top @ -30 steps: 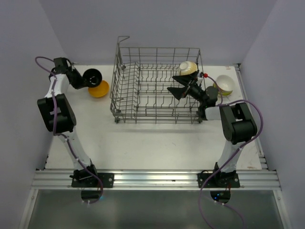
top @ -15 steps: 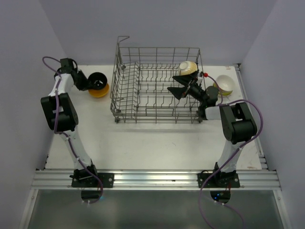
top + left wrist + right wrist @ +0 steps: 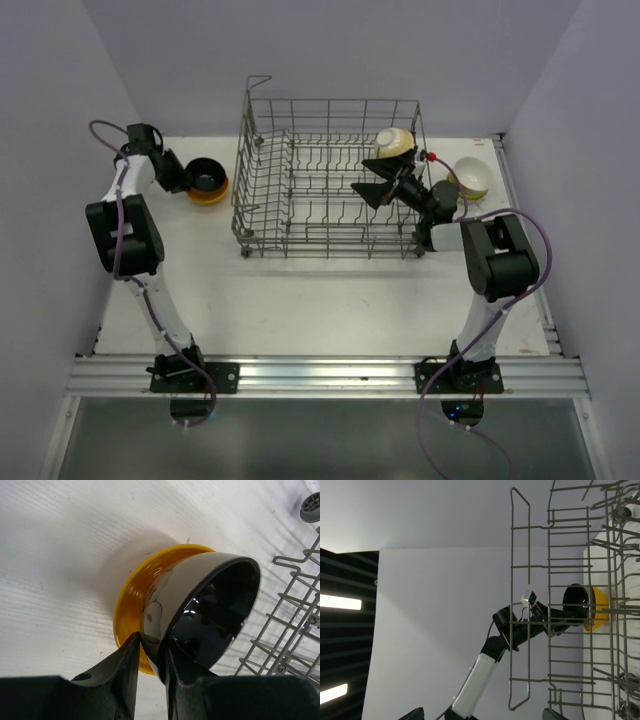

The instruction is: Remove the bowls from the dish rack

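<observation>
A black bowl with a pale outside leans tilted in a yellow bowl on the table, left of the dish rack. My left gripper straddles the black bowl's rim, one finger outside and one inside, jaws slightly parted. From above, the left gripper sits just left of the black bowl and the yellow bowl. A cream bowl stands on edge in the rack's far right corner. My right gripper is held level, wide open, above the rack, just in front of the cream bowl, holding nothing.
A white bowl with a yellow-green band sits on the table right of the rack. The right wrist view looks through the rack's wire side towards the left arm. The rack's grid wall stands close to the right of the stacked bowls.
The left arm carried the black bowl down and right onto the yellow bowl, and its jaws have loosened on the rim. The right arm has not moved.
</observation>
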### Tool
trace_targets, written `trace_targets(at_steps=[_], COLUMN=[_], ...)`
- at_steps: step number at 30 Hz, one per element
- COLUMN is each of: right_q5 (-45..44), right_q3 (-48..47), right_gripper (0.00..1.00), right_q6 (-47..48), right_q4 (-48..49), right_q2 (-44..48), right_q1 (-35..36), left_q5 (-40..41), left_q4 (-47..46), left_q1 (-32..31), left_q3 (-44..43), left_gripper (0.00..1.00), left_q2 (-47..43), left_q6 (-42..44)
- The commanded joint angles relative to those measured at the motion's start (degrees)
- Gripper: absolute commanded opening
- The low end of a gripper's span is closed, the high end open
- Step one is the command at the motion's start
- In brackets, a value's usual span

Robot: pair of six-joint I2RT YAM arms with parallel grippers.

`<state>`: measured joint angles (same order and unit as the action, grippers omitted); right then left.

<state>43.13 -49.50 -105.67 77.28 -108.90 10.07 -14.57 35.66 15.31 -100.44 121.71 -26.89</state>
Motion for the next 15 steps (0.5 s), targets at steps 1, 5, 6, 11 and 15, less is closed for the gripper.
trace_targets(at_steps=[1, 5, 6, 11, 15], right_q5=[1.1, 1.2, 1.2, 1.2, 1.2], right_q3=[3.5, 3.5, 3.5, 3.3, 3.2], right_gripper=[0.99, 0.99, 0.99, 0.99, 0.99], right_q6=[0.7, 0.8, 0.7, 0.6, 0.5], right_q4=[13.2, 13.3, 13.3, 13.2, 13.3], right_q2=[-6.1, -6.4, -6.3, -6.8, -6.7], right_q1=[-2.9, -3.0, -3.0, -3.1, -3.1], left_q5=[-1.9, -2.2, -2.1, -2.0, -1.8], left_q4=[-1.7, -1.6, -1.7, -1.9, -1.9], left_q1=[0.2, 0.2, 0.1, 0.1, 0.2], left_q3=[-0.3, -0.1, 0.2, 0.3, 0.2], left_gripper=[0.28, 0.33, 0.34, 0.40, 0.50], left_q2=[-0.4, -0.3, -0.3, -0.6, -1.0], left_q6=[-0.2, 0.4, 0.5, 0.8, 0.9])
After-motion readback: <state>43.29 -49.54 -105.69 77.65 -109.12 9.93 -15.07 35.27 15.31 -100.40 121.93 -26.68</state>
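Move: The left fingers straddle the lower rim of the tipped black bowl, whose middle is some 5 cm to the right, 3 cm ahead and about 1 cm below. Under it sits the orange bowl, also about 5 cm right, 2 cm ahead and 6 cm below; the rack's left side stands roughly 15 cm to the right, level fore and aft. From the idle right hand the black bowl lies about 41 cm left, 8 cm ahead and 17 cm lower. Staying in place with the wrist held steady, pointing forward and steeply down over the orange bowl, the left hand spreads its fingers from about a quarter to nearly half open. That loosens its pinch on the black bowl's rim, leaving one finger outside the wall and the other inside the bowl. ##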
